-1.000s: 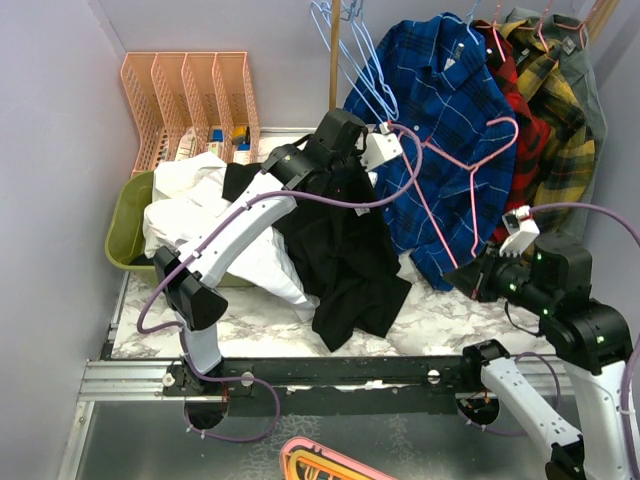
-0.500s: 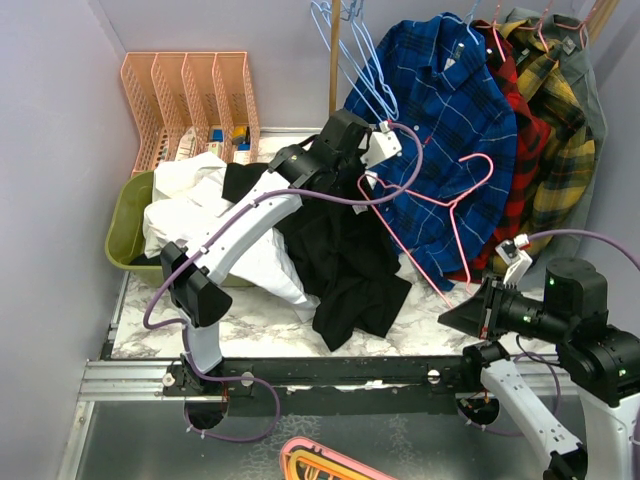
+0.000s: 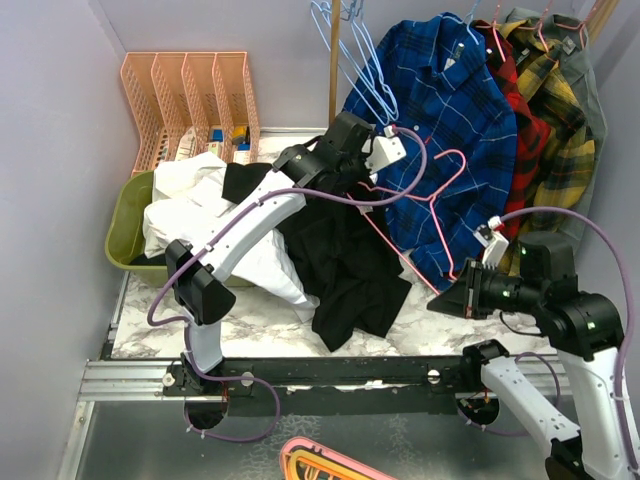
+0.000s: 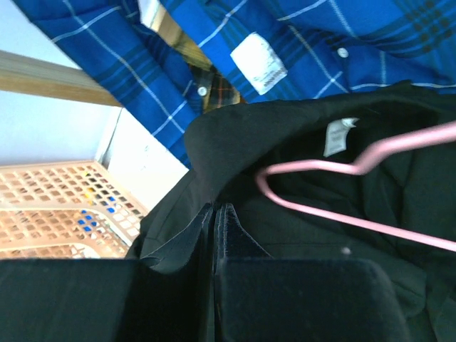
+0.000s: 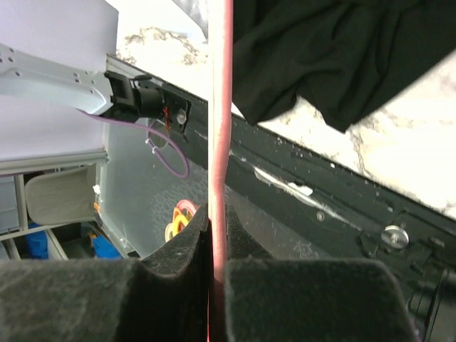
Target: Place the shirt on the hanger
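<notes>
The black shirt [image 3: 345,260] hangs from my left gripper [image 3: 338,170], which is shut on its collar and holds it up in front of the blue plaid shirt. In the left wrist view the collar fabric [image 4: 235,135] is pinched between my fingertips [image 4: 226,217], and the pink hanger [image 4: 320,169] lies across the neck opening. My right gripper [image 3: 447,300] is shut on the hanger's lower end [image 5: 219,107], low at the right. The hanger [image 3: 462,165] slants up and left towards the collar. The shirt's hem [image 5: 335,50] shows in the right wrist view.
A green basin [image 3: 120,235] holds a white garment [image 3: 190,195] at the left. An orange file rack [image 3: 190,95] stands at the back. Blue [image 3: 450,100], red and yellow plaid shirts hang at the back right, with light blue hangers [image 3: 345,40] on a wooden pole.
My right gripper has moved down and left with the hanger, which has tipped towards the shirt's collar. My left gripper has stayed about in place, still holding the shirt.
</notes>
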You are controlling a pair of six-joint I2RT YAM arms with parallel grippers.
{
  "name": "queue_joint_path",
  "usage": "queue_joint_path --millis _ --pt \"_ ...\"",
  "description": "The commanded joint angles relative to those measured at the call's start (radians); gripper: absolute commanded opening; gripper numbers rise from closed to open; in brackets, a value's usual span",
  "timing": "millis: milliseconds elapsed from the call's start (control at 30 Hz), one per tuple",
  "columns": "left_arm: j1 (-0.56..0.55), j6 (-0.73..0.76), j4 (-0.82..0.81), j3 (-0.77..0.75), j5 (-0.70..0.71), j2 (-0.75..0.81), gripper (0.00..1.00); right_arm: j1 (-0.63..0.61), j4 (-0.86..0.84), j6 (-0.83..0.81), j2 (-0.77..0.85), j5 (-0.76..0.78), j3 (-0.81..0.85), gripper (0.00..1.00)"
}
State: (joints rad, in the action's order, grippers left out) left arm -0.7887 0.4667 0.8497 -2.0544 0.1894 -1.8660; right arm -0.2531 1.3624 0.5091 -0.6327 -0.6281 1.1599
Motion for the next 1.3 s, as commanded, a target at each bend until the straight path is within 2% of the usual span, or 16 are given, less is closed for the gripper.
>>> queue_joint_path --millis 0,433,667,967,1267 --pt "-0.029 -0.017 0.025 0.020 -0.114 0.078 0.00 0.006 -0.215 -0.012 -0.023 -0.071 -0.074 0.01" --pt "-0.065 -0.021 0.056 0.017 -0.155 0.112 0.00 0.007 -0.739 0.083 -0.026 -0.160 -0.325 0.01" --pt "-0.069 -0.017 0.078 0.031 -0.213 0.142 0.00 0.006 -0.892 0.089 -0.097 -0.170 -0.398 0.01" --pt "-0.070 -0.013 0.079 0.025 -0.197 0.148 0.00 -0.016 -1.060 0.150 -0.147 -0.190 -0.490 0.01" --pt "-0.076 -0.022 0.103 0.005 -0.229 0.146 0.00 -0.056 -1.212 0.168 -0.253 -0.184 -0.501 0.01"
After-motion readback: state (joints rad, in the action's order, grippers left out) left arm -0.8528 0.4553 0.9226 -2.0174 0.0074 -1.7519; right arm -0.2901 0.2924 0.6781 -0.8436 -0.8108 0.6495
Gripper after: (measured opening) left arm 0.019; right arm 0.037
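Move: I have the pink hanger by one lower corner in my right hand. The black shirt's neck opening lies some 25 cm ahead of that hand, about 11 cm to its left and 3 cm lower. From my left hand, which pinches the collar edge, the opening is about 5 cm to the right, 2 cm back and 4 cm below. The hanger's free corner hangs at its rim, 2 cm back, 3 cm right and 3 cm below my left hand. I feed the hanger's free corner into the black shirt's neck, driving my right hand forward and to the left, sinking about 6 cm, roughly 15 cm in all, and rolling its left side up as I keep hold of the other end. Meanwhile my left hand keeps its pinch on the collar and draws it back over the incoming hanger, about 6 cm, also a little to the right and up, turning slightly clockwise. ##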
